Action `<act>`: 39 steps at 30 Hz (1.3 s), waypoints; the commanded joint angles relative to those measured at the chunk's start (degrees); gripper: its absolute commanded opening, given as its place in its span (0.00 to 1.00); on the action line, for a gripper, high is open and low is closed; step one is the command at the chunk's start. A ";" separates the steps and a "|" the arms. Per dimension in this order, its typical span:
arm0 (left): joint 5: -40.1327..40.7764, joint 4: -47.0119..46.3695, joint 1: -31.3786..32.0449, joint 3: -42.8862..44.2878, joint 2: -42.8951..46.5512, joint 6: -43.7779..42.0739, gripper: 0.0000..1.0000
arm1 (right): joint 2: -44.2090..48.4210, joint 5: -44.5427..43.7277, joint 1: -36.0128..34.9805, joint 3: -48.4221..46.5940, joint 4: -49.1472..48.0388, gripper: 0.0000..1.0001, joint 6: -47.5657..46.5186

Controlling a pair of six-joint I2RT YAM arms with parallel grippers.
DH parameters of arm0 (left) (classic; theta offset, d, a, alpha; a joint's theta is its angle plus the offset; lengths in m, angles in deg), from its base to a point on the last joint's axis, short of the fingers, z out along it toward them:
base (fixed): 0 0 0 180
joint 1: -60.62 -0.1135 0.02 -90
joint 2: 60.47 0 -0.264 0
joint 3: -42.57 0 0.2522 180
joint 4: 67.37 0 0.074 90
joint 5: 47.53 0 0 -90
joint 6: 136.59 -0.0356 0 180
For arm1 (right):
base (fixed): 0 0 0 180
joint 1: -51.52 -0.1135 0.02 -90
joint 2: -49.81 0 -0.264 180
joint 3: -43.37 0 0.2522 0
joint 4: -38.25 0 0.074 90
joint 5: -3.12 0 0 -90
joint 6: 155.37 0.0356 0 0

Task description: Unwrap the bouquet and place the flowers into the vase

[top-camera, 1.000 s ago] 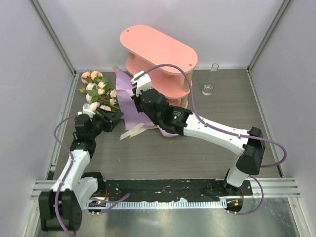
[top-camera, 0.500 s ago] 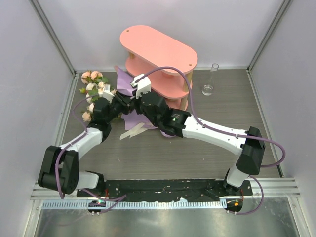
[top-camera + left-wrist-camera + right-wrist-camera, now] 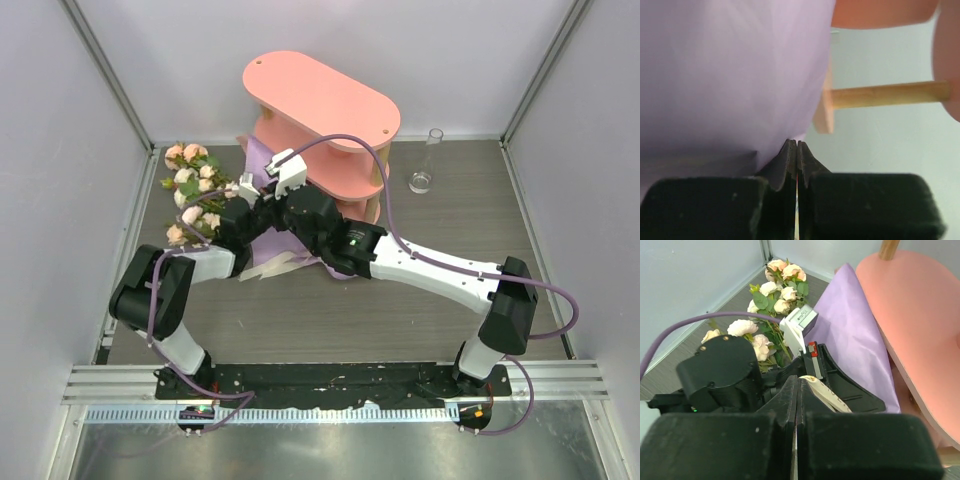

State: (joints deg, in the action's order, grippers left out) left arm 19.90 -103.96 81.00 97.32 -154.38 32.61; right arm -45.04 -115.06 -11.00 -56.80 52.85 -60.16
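The bouquet's flowers [image 3: 193,187] lie bared at the table's back left, pale roses [image 3: 776,296] on green stems. Its purple paper [image 3: 258,160] stands up against the pink shelf. My left gripper [image 3: 258,200] is at that sheet; in the left wrist view the jaws [image 3: 797,143] are shut on the paper's [image 3: 730,75] lower edge. My right gripper [image 3: 273,203] sits just beside it, shut [image 3: 799,379] with the cream ribbon [image 3: 827,395] coming out from its tip. The clear glass vase [image 3: 424,165] stands upright at the back right, far from both grippers.
The pink three-tier shelf [image 3: 320,100] stands at the back centre, right behind the paper, its wooden post [image 3: 885,95] close to the left jaws. Loose ribbon ends [image 3: 268,266] trail on the table. White walls close in the left, back and right sides.
My left arm swung right from the flower stems to the purple paper and its jaws closed there. The paper now stands more upright against the shelf. The right arm stayed put.
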 commanded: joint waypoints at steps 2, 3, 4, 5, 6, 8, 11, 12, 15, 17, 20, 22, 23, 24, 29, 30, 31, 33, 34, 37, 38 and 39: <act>6.04 0.15 -1.13 -0.57 -4.86 -6.24 0.01 | 3.62 0.93 -0.06 -0.25 -3.30 0.01 1.64; 6.48 1.99 -1.39 -0.22 -5.75 -7.99 0.01 | 3.70 1.11 0.03 -0.07 -3.39 0.01 2.16; 6.74 2.09 -2.18 -0.12 -6.89 -8.62 0.00 | 3.88 1.29 -0.06 0.45 -3.56 0.01 2.34; 6.92 2.01 -2.71 -0.21 -8.56 -9.14 0.00 | 3.88 1.55 -0.06 0.80 -3.65 0.01 2.95; 6.75 1.57 -3.50 -0.56 -9.44 -8.71 0.00 | 3.97 1.64 -0.06 1.07 -3.65 0.01 3.31; 6.40 -1.84 -5.78 -2.49 -11.11 -8.19 0.00 | 4.06 2.17 -0.06 2.03 -3.92 0.01 4.27; 6.31 -0.56 -8.86 -4.25 -10.77 -9.58 0.00 | 3.62 2.61 0.12 2.91 -3.92 0.01 4.63; 6.22 0.94 -10.00 -4.34 -10.42 -11.42 0.00 | 3.44 2.70 -0.05 3.00 -3.83 0.01 4.80; 6.57 6.39 -11.41 -5.48 -7.80 -14.76 0.00 | 2.30 3.31 0.12 2.48 -4.00 0.01 5.07; 7.01 10.78 -12.38 -6.10 -5.25 -16.53 0.00 | 1.34 3.66 0.03 1.43 -3.92 0.01 4.90; 7.80 15.09 -13.61 -8.12 -2.43 -19.86 0.00 | 0.02 3.66 0.03 -0.33 -3.74 0.01 4.37; 8.94 19.75 -14.40 -8.73 0.12 -22.94 0.00 | -0.51 3.05 0.03 -2.43 -3.31 0.01 3.32; 9.12 20.72 -14.67 -9.17 0.74 -23.91 0.00 | -0.60 2.70 0.03 -3.23 -3.13 0.01 2.88; 9.64 21.69 -14.93 -9.52 1.53 -24.61 0.00 | -0.60 2.61 0.03 -4.11 -2.78 0.01 1.92; 9.56 22.31 -16.86 -11.28 1.19 -26.11 0.00 | -0.08 1.56 0.03 -13.16 0.63 0.01 -1.60; 9.65 22.83 -17.04 -11.37 0.84 -26.37 0.00 | 0.19 1.12 -0.06 -14.30 1.17 0.01 -2.04; 9.65 22.75 -17.56 -11.63 0.48 -26.46 0.00 | 0.63 1.11 0.03 -16.23 1.35 0.01 -3.18; 9.12 22.05 -18.44 -12.43 0.04 -25.94 0.00 | 1.85 0.94 0.03 -17.99 1.79 0.01 -4.24; 8.08 21.52 -19.23 -12.78 -0.39 -25.59 0.00 | 2.21 0.68 -0.06 -19.74 1.88 0.01 -5.03; 8.33 22.04 -20.03 -13.04 -0.14 -25.32 0.00 | 3.53 -0.72 0.03 -23.61 2.85 0.01 -8.71; 8.50 22.74 -20.12 -12.96 -0.05 -25.84 0.00 | 3.79 -1.17 0.03 -24.50 3.11 0.01 -9.86; 8.59 22.84 -20.20 -12.87 0.04 -25.94 0.00 | 4.49 -1.69 0.03 -25.55 3.90 0.01 -10.92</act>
State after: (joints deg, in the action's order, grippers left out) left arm 27.29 -82.56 61.78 84.95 -153.90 8.63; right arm -45.26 -113.82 -11.00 -76.36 57.27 -65.30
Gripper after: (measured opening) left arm 0.014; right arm 0.026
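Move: The purple wrapping stands half lifted beside the left gripper, its middle level with it, some 5 cm to the left and 12 cm below. From the left gripper the flower heads lie about 18 cm ahead, 32 cm left and 17 cm below; the pink shelf stands roughly 20 cm ahead, 4 cm right, 5 cm lower. From the right gripper, already holding the cream ribbon, the wrapping is around 9 cm ahead, 2 cm left and 25 cm below. Bring the left gripper, kept shut against the wrapping, down and to the left, about 17 cm each way, first edging forward and then drawing back, tipping the fingers downward as it carries the paper to the table. Keep the ribbon pinched in the right gripper; let that hand sink slightly, then lift it quickly to some 13 cm above its start, away from the paper. ##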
